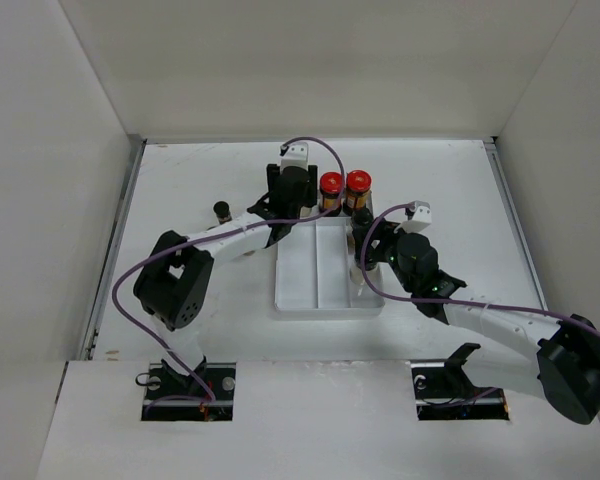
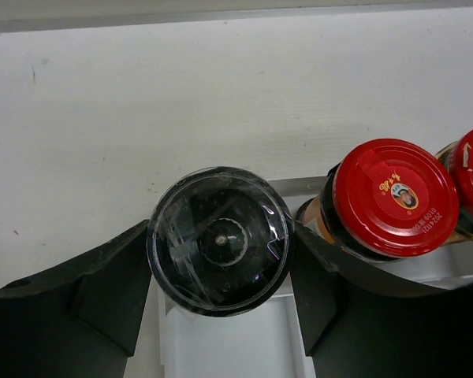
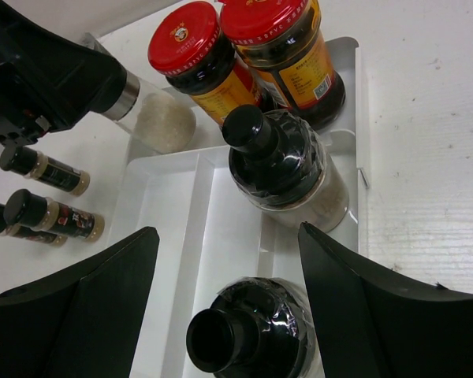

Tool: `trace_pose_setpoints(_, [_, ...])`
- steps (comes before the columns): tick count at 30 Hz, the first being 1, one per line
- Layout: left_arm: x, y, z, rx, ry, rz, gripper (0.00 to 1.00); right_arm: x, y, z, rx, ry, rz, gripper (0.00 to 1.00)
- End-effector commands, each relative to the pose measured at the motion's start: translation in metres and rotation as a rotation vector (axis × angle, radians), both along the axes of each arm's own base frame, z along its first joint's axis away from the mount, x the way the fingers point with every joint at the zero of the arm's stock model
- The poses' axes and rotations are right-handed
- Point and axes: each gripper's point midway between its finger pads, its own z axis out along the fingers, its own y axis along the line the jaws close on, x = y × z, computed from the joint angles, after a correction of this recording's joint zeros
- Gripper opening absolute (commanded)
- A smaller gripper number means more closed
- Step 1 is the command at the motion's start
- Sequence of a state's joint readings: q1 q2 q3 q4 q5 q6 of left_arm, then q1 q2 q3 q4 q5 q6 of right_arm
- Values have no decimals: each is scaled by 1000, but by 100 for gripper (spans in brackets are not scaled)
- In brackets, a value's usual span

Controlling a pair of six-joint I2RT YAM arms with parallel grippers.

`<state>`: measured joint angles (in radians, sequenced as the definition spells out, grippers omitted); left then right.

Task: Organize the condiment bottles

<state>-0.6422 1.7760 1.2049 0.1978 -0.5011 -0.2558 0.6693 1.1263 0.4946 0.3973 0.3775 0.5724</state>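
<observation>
The white divided tray (image 1: 302, 280) lies mid-table. Two red-lidded amber jars (image 1: 331, 185) (image 1: 358, 182) stand at its far right end, one showing close up (image 2: 394, 197). My left gripper (image 1: 292, 205) is shut on a wider jar (image 2: 218, 240) with a dark, film-wrapped lid and pale contents (image 3: 164, 122), at the tray's far left corner. My right gripper (image 3: 229, 236) hangs open over the tray's right compartment. Its fingers flank a black-capped bottle (image 3: 256, 335) without touching it. A second black-capped bottle (image 3: 284, 169) stands just beyond.
Three slim black-capped bottles (image 3: 43, 169) (image 3: 51, 213) (image 3: 8, 224) stand on the table left of the tray. One small dark-capped bottle (image 1: 222, 210) stands further left. White walls enclose the table on three sides.
</observation>
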Motion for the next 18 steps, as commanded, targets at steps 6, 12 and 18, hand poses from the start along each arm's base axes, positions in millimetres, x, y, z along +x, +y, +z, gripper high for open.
trace_pose_setpoints(6, [14, -18, 29, -97, -113, 14, 49, 5, 2, 16, 44, -51, -8, 79])
trace_pose_setpoints(12, [10, -18, 30, -93, -122, 23, 63, 5, 3, 16, 39, -51, -4, 79])
trace_pose_setpoints(18, [-3, -8, 54, -127, -167, 43, 84, 4, 2, 17, 42, -53, -6, 79])
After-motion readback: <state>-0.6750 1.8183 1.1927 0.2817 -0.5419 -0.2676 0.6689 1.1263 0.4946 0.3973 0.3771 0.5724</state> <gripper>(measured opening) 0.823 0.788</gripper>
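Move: Inside the tray's far compartment, at its left end, is the spot for the black-capped bottle already in the left hand: roughly 1 cm to this hand's right, level fore and aft, about 10 cm below. The near red-lidded jar stands some 9 cm to the hand's right and 1 cm ahead, the second about 15 cm right and 1 cm ahead, both about 7 cm lower. From the idle right hand, that spot is some 14 cm ahead, 18 cm left and 9 cm down. Lowering the held bottle about 2.5 cm into the left end of the tray's far compartment, the left hand also edges right towards the near red-lidded jar. Low down, its fingers open and let go of the cap, and the hand comes back up by some 2 cm with the fingers still spreading, drifting right about 1.5 cm in all. ##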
